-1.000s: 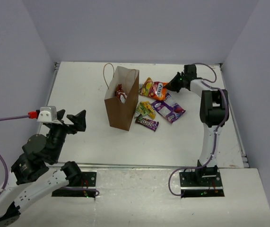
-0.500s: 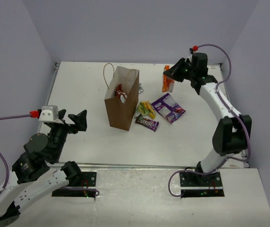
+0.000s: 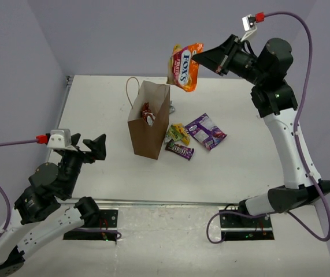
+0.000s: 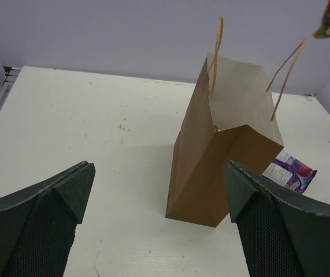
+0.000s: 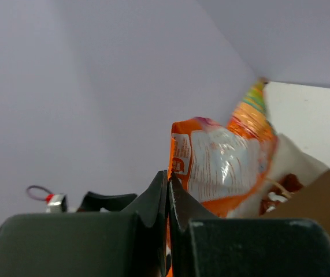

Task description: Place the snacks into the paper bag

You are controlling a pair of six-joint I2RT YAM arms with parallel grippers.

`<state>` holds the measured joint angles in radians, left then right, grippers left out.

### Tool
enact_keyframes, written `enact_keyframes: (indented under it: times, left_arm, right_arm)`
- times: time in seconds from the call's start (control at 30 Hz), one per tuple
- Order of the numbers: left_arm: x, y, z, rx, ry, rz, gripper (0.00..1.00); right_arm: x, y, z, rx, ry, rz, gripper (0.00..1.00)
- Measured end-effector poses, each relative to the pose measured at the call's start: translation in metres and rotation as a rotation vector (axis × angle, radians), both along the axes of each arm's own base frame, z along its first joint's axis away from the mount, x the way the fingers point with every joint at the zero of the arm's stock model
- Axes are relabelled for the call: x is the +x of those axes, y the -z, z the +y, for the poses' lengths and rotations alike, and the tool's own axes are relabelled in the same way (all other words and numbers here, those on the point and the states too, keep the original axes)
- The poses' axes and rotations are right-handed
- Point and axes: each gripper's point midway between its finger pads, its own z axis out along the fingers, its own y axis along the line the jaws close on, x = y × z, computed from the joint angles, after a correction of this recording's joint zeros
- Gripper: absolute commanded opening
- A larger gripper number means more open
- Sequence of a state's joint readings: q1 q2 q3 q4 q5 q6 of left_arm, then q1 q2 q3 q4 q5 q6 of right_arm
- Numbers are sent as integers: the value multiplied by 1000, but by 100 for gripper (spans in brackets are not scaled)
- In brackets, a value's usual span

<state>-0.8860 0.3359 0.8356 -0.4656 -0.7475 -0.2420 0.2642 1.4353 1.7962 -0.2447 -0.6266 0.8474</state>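
The brown paper bag (image 3: 150,121) stands upright mid-table with a red packet (image 3: 147,112) inside; it also shows in the left wrist view (image 4: 222,156). My right gripper (image 3: 198,58) is shut on the edge of the orange-yellow packet (image 3: 185,66) and holds it high above and just right of the bag's mouth; the packet is in the middle of the right wrist view (image 5: 222,164). On the table right of the bag lie a yellow-green packet (image 3: 178,134), a dark brown candy (image 3: 180,150), a purple packet (image 3: 206,131) and a small silver wrapper (image 3: 171,107). My left gripper (image 3: 89,145) is open and empty, left of the bag.
The white table (image 3: 95,104) is walled by pale purple panels. A metal rail runs along its near edge (image 3: 182,203). The bag's loop handles (image 3: 132,92) stick up at its left and right sides.
My right gripper has lifted the orange-yellow packet off the table and carried it up and left to above the bag. The left arm has not moved.
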Motion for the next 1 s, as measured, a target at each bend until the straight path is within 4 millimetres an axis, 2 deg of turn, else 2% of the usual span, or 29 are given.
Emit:
enact_keyframes:
  times: [0.1, 0.17, 0.3, 0.43, 0.7, 0.87, 1.0]
  left_arm:
    - [-1, -1, 1, -4, 0, -3, 100]
    - [-2, -2, 2, -9, 0, -7, 100]
    - [-3, -3, 4, -17, 0, -13, 100]
    - [-3, -3, 4, -17, 0, -14, 100]
    - [-3, -3, 4, -17, -1, -14, 100]
    - [-3, -3, 4, -18, 0, -15, 100]
    - [-3, -3, 4, -18, 0, -15, 100]
  right_arm:
    - [-28, -39, 17, 49, -114, -58, 0]
    - [-46, -58, 30, 73, -195, -90, 0]
    - [-69, -74, 54, 104, -323, -102, 0]
    - [-76, -67, 75, 112, -401, -57, 0]
    - [-63, -38, 110, 107, -450, 51, 0]
    - [-53, -24, 118, 107, -437, 85, 0]
    - [-41, -2, 122, 94, -415, 135, 0]
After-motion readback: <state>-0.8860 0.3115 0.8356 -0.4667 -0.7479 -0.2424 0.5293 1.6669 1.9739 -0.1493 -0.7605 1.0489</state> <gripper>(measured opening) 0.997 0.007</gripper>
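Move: My right hand already grips the Fox's snack pack. The paper bag stands about 14 cm to the left and a couple of cm ahead of it, its middle roughly 34 cm below. Down on the table, some 47 cm lower than my hand, the yellow packet is 3 cm ahead and 2 cm left, the purple pouch 4 cm ahead and 8 cm right. From my left hand the bag is about 17 cm ahead, 15 cm right and 17 cm below. I swing my right hand about 12 cm left, high up, to bring the Fox's pack over the paper bag's mouth. The path first arcs back some 8 cm and up about 7, then comes forward a little and sinks back to its starting height. My wrist turns counter-clockwise some 25 degrees, and my fingers keep their hold on the pack. ##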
